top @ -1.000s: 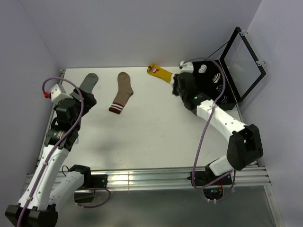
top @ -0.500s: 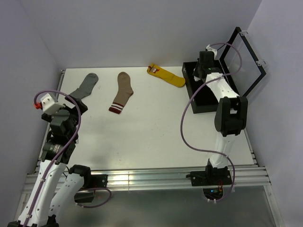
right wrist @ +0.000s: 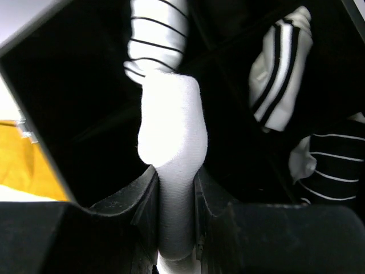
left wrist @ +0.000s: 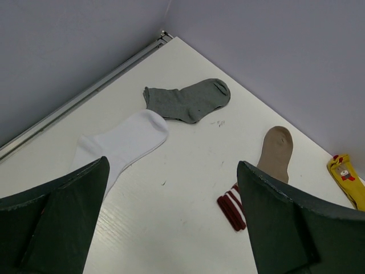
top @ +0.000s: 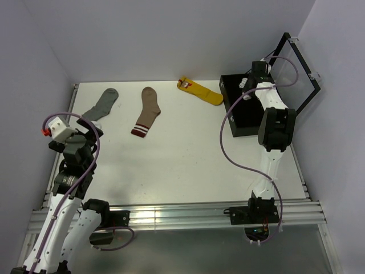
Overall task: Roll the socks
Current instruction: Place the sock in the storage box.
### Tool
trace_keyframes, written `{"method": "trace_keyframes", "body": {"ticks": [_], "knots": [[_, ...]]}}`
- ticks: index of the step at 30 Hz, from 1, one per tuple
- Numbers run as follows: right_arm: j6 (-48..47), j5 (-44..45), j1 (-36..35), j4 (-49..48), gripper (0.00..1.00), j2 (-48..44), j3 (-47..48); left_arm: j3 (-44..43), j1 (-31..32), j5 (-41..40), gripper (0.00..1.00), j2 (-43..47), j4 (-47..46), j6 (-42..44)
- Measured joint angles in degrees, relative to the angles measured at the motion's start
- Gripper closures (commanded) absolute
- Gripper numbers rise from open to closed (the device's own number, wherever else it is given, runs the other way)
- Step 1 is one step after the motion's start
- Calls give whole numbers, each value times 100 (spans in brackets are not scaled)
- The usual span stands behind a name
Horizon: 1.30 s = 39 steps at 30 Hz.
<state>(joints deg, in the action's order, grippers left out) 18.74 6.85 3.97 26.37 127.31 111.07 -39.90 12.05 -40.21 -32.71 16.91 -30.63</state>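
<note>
In the right wrist view my right gripper (right wrist: 175,191) is shut on a plain white rolled sock (right wrist: 170,131), held inside the black box (right wrist: 74,114). From above, that gripper (top: 248,81) is over the box's far end. A second plain white sock (left wrist: 125,141) lies flat on the table in the left wrist view, just beyond my left gripper (left wrist: 171,165). That gripper is open and has nothing between its fingers. In the top view it (top: 91,130) hangs at the table's left edge, and only a bit of the flat white sock shows there.
Rolled striped socks (right wrist: 279,63) fill compartments of the black box (top: 242,117), whose lid (top: 293,71) stands open at the back right. A grey sock (top: 104,101), a brown sock with a striped cuff (top: 147,111) and a yellow sock (top: 201,91) lie along the far side.
My right arm swung from over the table left of the box to its far end and folded upright, still holding the white roll. My left arm drew back towards the near left.
</note>
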Motion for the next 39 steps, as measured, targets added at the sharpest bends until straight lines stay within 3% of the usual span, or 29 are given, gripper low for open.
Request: {"method": "trace_keyframes", "body": {"ticks": [13,39], "knots": [[184,-341,245,280,100,715,549,13,-4,-17,2,-238,-2,9],[575,-330,372,-52,100,1056,680,15,-4,-175,2,-330,7,22]]}}
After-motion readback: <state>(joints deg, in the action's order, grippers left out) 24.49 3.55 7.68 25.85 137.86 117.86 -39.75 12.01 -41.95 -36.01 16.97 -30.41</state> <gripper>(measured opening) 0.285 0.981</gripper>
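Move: The right gripper holds the rolled white sock over the storage box; the empty middle compartment it is bound for lies about 4 cm ahead, 2 cm to its right and 9 cm below. The thin-striped sock is about 12 cm ahead and 1 cm right, the wide-striped sock 4 cm ahead and 11 cm right, the yellow sock some 7 cm ahead and 25 cm left. From the left gripper, that compartment is roughly 36 cm ahead and 73 cm right. Keep the rolled white sock pinched in the right gripper and lower it about 5.5 cm into the box, quickly at first. Then ease down more slowly while drifting some 2 to 3 cm right and forward, to bring the sock between the thin-striped and wide-striped ones; roll the hand slightly, left side up, and turn it about 5 degrees clockwise. ##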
